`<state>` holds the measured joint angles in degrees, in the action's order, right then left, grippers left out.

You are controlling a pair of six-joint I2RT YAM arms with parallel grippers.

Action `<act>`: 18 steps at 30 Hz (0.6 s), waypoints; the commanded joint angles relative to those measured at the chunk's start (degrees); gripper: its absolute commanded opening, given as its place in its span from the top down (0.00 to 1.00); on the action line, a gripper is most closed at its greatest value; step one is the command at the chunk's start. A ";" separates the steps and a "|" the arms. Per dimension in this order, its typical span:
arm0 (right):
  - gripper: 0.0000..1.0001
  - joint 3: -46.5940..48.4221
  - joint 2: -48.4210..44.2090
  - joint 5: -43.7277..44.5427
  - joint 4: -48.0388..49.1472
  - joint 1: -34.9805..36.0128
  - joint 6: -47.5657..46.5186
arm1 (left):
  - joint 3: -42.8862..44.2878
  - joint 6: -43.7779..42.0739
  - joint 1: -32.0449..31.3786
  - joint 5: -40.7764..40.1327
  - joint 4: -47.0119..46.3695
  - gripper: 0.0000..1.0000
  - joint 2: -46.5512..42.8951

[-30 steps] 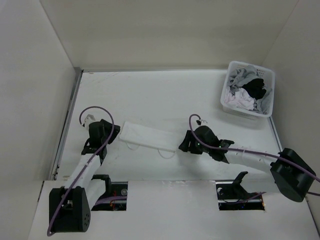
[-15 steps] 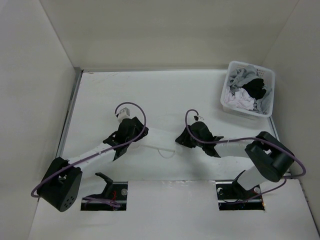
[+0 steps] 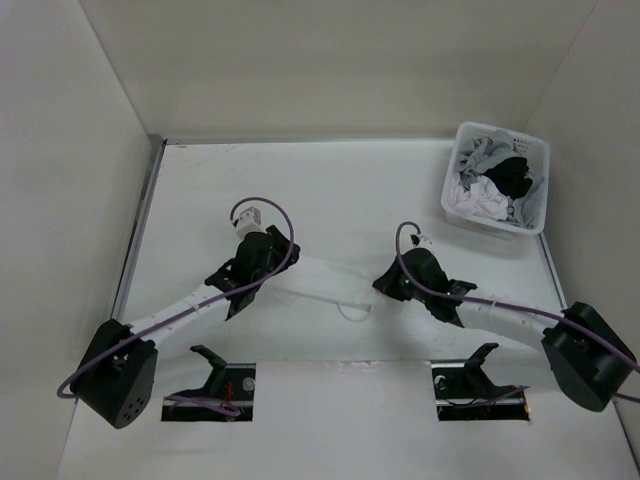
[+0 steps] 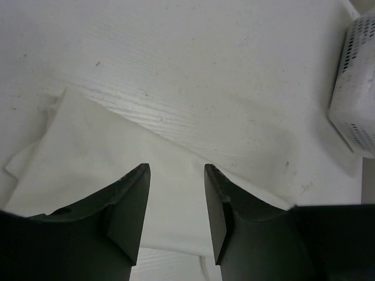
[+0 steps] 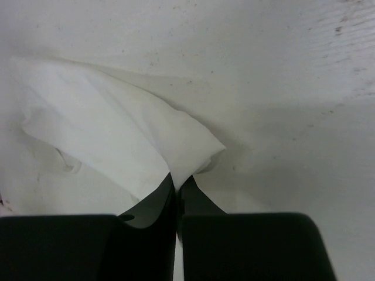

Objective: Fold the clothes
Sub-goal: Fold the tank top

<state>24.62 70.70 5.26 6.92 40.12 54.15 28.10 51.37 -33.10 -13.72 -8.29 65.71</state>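
Observation:
The clothes on the table are one white thin top, lying as a folded band between my two grippers, with a narrow strap loop at its near edge. My left gripper hovers open over the band's left part. In the left wrist view its jaws stand apart above the top with nothing pinched. My right gripper is shut on the band's right end. The right wrist view shows the jaws clamping a raised corner of the top. More white, grey and black clothes fill the basket.
A white slotted plastic basket stands at the table's back right corner, and its wall shows at the right edge of the left wrist view. White walls enclose the table on the left, back and right.
My right gripper has gone from open to shut on the top's right end and shifted slightly right. My left arm swung from the top's left end inward over the band.

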 commanded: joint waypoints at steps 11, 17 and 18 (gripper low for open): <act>0.93 33.53 13.91 3.27 -19.66 11.33 -7.57 | 4.77 -4.00 6.42 -0.61 7.15 0.60 -11.47; 0.93 54.27 30.97 2.30 -23.70 14.94 -8.45 | 4.60 -4.27 12.66 1.41 10.05 0.59 -17.10; 0.91 57.18 33.78 1.78 -24.40 15.20 -8.36 | 4.51 -4.27 13.89 1.93 10.49 0.59 -17.98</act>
<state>74.91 100.01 7.51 -14.48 54.24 46.76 30.15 48.14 -21.61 -13.19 1.06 50.41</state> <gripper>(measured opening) 0.083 0.404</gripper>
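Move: The right hand already holds the folded tank top's right end. The strip's left end, where this end is being taken, lies roughly 28 cm to its left, 6 cm farther out and 4 cm lower. A shoulder strap loops out on the table some 5 cm left of the right hand and 4 cm nearer the base. The empty left hand hovers over the strip; that left end is about 7 cm to its left, 3 cm back and 9 cm below. Still pinching the tank top's right end, the right hand lifts it first, then swings it fast to the left over the rest of the strip towards its left end, some 18 cm across and 9 cm up, turning counter-clockwise on the way. The left hand, part open and empty, gets out of the way, rising about 6 cm and drawing left. ##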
